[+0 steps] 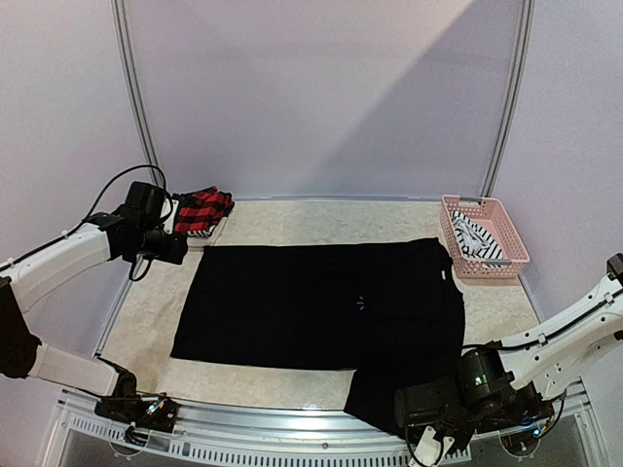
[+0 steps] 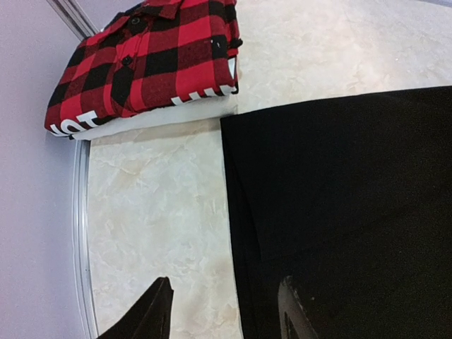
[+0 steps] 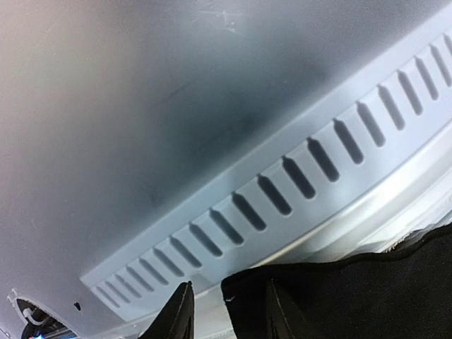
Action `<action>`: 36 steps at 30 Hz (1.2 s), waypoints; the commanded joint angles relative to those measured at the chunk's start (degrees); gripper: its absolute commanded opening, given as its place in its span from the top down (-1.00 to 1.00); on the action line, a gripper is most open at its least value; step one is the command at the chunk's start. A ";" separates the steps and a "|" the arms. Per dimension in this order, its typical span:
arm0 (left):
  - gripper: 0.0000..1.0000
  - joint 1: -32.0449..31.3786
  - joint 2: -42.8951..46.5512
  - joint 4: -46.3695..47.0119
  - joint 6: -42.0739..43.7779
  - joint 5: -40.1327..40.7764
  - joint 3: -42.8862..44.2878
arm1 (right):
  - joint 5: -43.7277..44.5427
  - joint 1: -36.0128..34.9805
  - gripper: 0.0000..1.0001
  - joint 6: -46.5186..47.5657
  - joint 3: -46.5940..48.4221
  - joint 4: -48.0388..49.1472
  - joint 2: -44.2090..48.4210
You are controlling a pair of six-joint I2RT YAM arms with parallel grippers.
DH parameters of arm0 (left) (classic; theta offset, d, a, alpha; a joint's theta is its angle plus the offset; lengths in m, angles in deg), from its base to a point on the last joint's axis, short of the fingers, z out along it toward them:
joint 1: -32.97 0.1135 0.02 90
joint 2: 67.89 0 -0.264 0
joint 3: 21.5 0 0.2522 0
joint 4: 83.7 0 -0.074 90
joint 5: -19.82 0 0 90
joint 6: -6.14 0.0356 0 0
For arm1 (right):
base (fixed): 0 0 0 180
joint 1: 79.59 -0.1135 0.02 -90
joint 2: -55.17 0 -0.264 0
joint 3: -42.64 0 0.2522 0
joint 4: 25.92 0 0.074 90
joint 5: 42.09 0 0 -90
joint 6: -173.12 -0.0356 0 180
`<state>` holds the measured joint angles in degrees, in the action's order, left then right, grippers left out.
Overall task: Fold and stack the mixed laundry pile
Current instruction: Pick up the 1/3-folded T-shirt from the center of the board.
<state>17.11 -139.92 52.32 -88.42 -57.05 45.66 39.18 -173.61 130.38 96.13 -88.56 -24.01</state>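
A large black T-shirt (image 1: 321, 302) lies spread flat across the table, one sleeve hanging over the near edge. My left gripper (image 1: 180, 248) hovers at its far left corner. In the left wrist view this gripper (image 2: 224, 311) is open, straddling the shirt's edge (image 2: 353, 212) without touching it. The folded red-and-black plaid piece (image 1: 202, 209) (image 2: 148, 60) lies just behind, at the back left. My right gripper (image 1: 407, 409) is low at the near edge by the hanging sleeve. Its jaws (image 3: 227, 311) stand apart, with a corner of black cloth (image 3: 381, 289) against the right finger. A striped tank top (image 1: 477, 238) lies in the basket.
The pink perforated basket (image 1: 484, 273) stands at the back right. A slotted metal rail (image 3: 296, 176) (image 1: 292, 428) runs along the near table edge, close to the right gripper. A raised rim (image 2: 80, 233) borders the table's left side. Under the plaid piece, which has white lettering (image 2: 205, 93), lies another folded item in plain white.
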 commanded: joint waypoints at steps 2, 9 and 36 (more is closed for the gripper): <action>-0.07 0.61 -0.27 1.04 -0.71 -0.48 -0.52 | 5.72 -0.43 0.34 -3.50 -1.09 5.45 -3.52; -0.07 0.69 0.18 0.70 -1.94 -0.31 -0.84 | 13.99 -0.23 1.00 -3.61 -0.71 3.69 -1.22; 0.01 -5.08 6.44 -26.22 -42.91 -11.50 -14.47 | 12.70 23.50 1.00 -1.04 9.39 -0.47 15.34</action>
<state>13.79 -130.74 27.56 -128.11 -68.81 33.75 52.71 -150.48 129.70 103.75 -88.32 -9.91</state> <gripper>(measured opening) 0.492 0.008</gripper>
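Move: The black T-shirt's near-right sleeve corner lies almost between the right fingertips, about 1 cm ahead, 1 cm left and 1 cm below. The sleeve's other corner is some 5 cm ahead and 15 cm left of that hand, 2 cm lower. From the left hand, the shirt's near-left hem corner is roughly 18 cm back, 2 cm left and 16 cm below; the plaid pile stands some 24 cm ahead, 7 cm left and 13 cm below. Right pinches and carries the sleeve corner 14 cm forward and up; left sinks back towards the hem corner. ##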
